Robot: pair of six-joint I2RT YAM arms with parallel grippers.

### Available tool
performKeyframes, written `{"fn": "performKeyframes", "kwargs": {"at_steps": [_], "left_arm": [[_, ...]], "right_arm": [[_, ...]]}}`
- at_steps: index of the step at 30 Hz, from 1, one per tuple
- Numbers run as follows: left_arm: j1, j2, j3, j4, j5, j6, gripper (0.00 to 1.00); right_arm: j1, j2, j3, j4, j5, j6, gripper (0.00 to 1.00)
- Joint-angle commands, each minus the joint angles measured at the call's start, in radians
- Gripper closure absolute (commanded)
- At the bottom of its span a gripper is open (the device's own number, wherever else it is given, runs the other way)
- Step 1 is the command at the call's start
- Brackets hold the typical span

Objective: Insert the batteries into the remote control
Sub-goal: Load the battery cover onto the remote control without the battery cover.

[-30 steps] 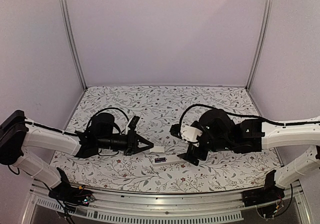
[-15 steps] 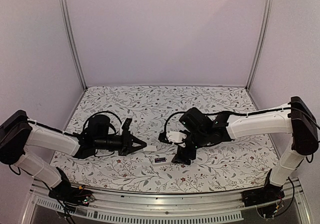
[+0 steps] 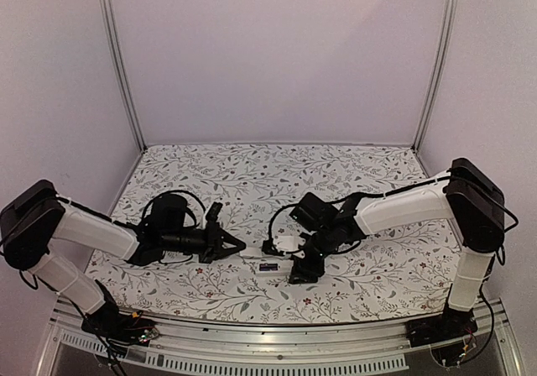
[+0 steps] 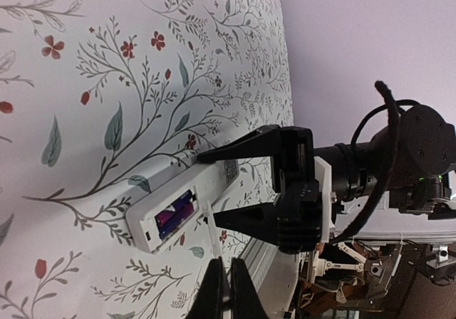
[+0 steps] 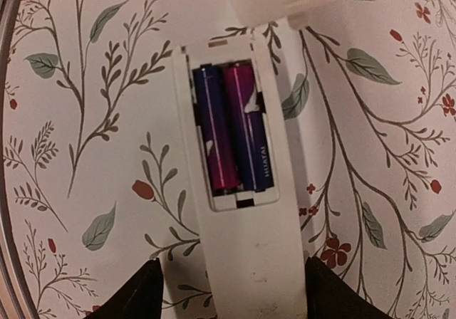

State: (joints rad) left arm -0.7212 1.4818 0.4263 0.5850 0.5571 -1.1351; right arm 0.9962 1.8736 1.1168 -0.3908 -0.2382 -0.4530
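The white remote control [image 5: 246,262] lies flat on the floral table with its back compartment uncovered. Two batteries [image 5: 231,130], purple and blue, sit side by side inside it. My right gripper [image 5: 239,297] is open and straddles the remote's lower end; its right finger is almost against the edge and its left finger stands apart. The left wrist view shows the same remote [image 4: 214,173], the batteries [image 4: 174,216] and the right gripper [image 4: 206,191]. My left gripper [image 4: 226,290] is shut on a thin white cover piece [image 4: 211,226], held on edge just beside the remote.
In the top view the remote [image 3: 278,271] lies near the table's front edge [image 3: 268,321], between the left gripper [image 3: 242,247] and the right gripper [image 3: 300,268]. Purple walls [image 3: 277,57] enclose the floral mat. Black cables loop over both wrists.
The right arm has swung left and down over the remote, and its jaws have narrowed around it. The left gripper has drawn back to the left with the cover piece.
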Motion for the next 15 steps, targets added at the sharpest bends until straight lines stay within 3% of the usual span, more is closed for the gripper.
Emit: {"fn": "performKeyframes", "kwargs": {"at_steps": [1,9,13,15], "left_arm": [[0.020,0.024,0.005,0.018,0.021,0.020,1.00],[0.032,0.089,0.037,0.023,0.080,0.065,1.00],[0.034,0.149,0.063,0.095,0.134,0.060,1.00],[0.034,0.169,0.069,0.119,0.141,0.058,1.00]], "right_arm": [[-0.001,0.055,0.033,-0.006,0.004,0.000,0.40],[-0.003,0.090,0.052,0.015,0.041,0.002,0.56],[-0.017,0.100,0.071,0.021,0.049,-0.009,0.68],[-0.021,0.106,0.081,0.024,0.049,-0.008,0.69]]}}
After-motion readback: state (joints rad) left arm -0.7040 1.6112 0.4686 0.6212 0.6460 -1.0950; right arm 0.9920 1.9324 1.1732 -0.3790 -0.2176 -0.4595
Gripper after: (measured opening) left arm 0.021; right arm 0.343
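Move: The left hand holds the cover out to the right; the battery compartment lies about 6 cm to its right, level fore and aft, some 6 cm below. The remote control's middle is roughly 10 cm right of that hand and 6 cm below, level with it. From the right hand, astride the remote, that middle is 1 cm ahead, 2 cm left and 1 cm below; the cover hangs about 8 cm left, 1 cm ahead, 5 cm above. Downward goes the left hand, by about 2 cm, keeping its grip on the battery cover, then nearly 1 cm rightwards with a slight clockwise turn, bringing the cover's free end over the battery compartment. Meanwhile the right hand shifts forward and left, about 2 cm in all, staying low while its fingers close about halfway from their opening and pinch the remote control's two long sides. ##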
